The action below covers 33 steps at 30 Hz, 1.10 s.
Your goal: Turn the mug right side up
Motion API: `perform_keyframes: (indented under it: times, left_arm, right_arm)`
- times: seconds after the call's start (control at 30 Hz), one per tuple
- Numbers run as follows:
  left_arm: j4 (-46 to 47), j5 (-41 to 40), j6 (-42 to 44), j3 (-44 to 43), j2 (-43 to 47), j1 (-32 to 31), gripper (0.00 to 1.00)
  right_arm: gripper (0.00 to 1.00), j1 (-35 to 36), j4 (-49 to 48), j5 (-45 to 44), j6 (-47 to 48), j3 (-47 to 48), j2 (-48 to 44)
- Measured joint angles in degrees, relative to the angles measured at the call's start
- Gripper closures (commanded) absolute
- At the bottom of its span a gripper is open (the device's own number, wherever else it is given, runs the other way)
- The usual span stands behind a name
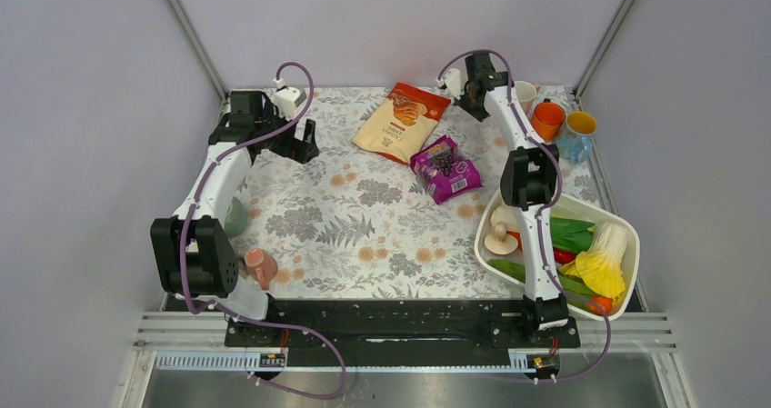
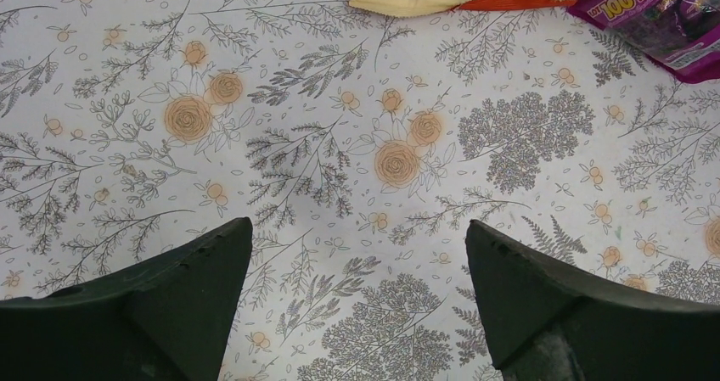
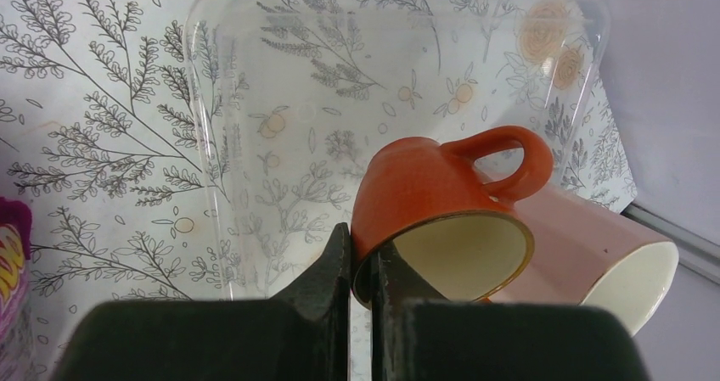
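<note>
An orange mug (image 3: 433, 190) with a cream inside is tilted over, mouth toward the right wrist camera and handle on top. My right gripper (image 3: 362, 237) is shut on its rim, one finger inside and one outside. In the top view the mug (image 1: 548, 120) sits at the back right beneath the right gripper, which hides it. A pink mug (image 3: 594, 245) stands upright just behind it, touching it. My left gripper (image 1: 305, 144) hangs open over bare tablecloth at the back left, nothing between its fingers (image 2: 170, 296).
A clear plastic tray (image 3: 255, 101) lies under the mugs near the table's back right corner. A blue mug (image 1: 577, 135), a chips bag (image 1: 403, 120) and a purple packet (image 1: 445, 167) lie nearby. A white basket (image 1: 627, 235) of vegetables stands front right.
</note>
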<state>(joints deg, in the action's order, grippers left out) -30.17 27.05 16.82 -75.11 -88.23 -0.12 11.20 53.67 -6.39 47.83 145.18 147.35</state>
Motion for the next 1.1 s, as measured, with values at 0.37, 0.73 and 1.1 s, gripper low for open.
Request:
perform_keyframes:
  times: [0.37, 0.73, 1.1]
  left_arm:
    - [-0.70, -0.26, 1.20, 0.00, -0.13, 0.02, 0.01]
    - [-0.92, -0.24, 1.44, 0.00, -0.13, 0.02, 0.01]
    - [-1.25, -0.11, 1.95, 0.00, -0.13, 0.02, 0.01]
  right_arm:
    - [0.77, -0.87, -1.05, 0.48, 1.86, -1.14, 2.91]
    - [0.40, -1.14, -1.97, -0.04, 2.14, -2.03, 2.99]
    - [0.52, -0.83, -6.27, 2.95, 3.56, -17.27, -12.50]
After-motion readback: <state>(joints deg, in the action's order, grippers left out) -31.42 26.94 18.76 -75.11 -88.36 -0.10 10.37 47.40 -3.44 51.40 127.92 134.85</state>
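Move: The right hand already holds the small orange mug by its rim. The mug's standing spot lies about 2 cm ahead, 4 cm right and 7 cm below. The pink mug is about 5 cm ahead and 12 cm right, the larger orange mug level and 18 cm right, the purple bag 13 cm back and 9 cm left. From the left hand the spot is some 20 cm ahead, 45 cm right, 17 cm below. Right hand lowers the small mug about 4 cm, opens to release it, then lifts 7 cm up and back. ##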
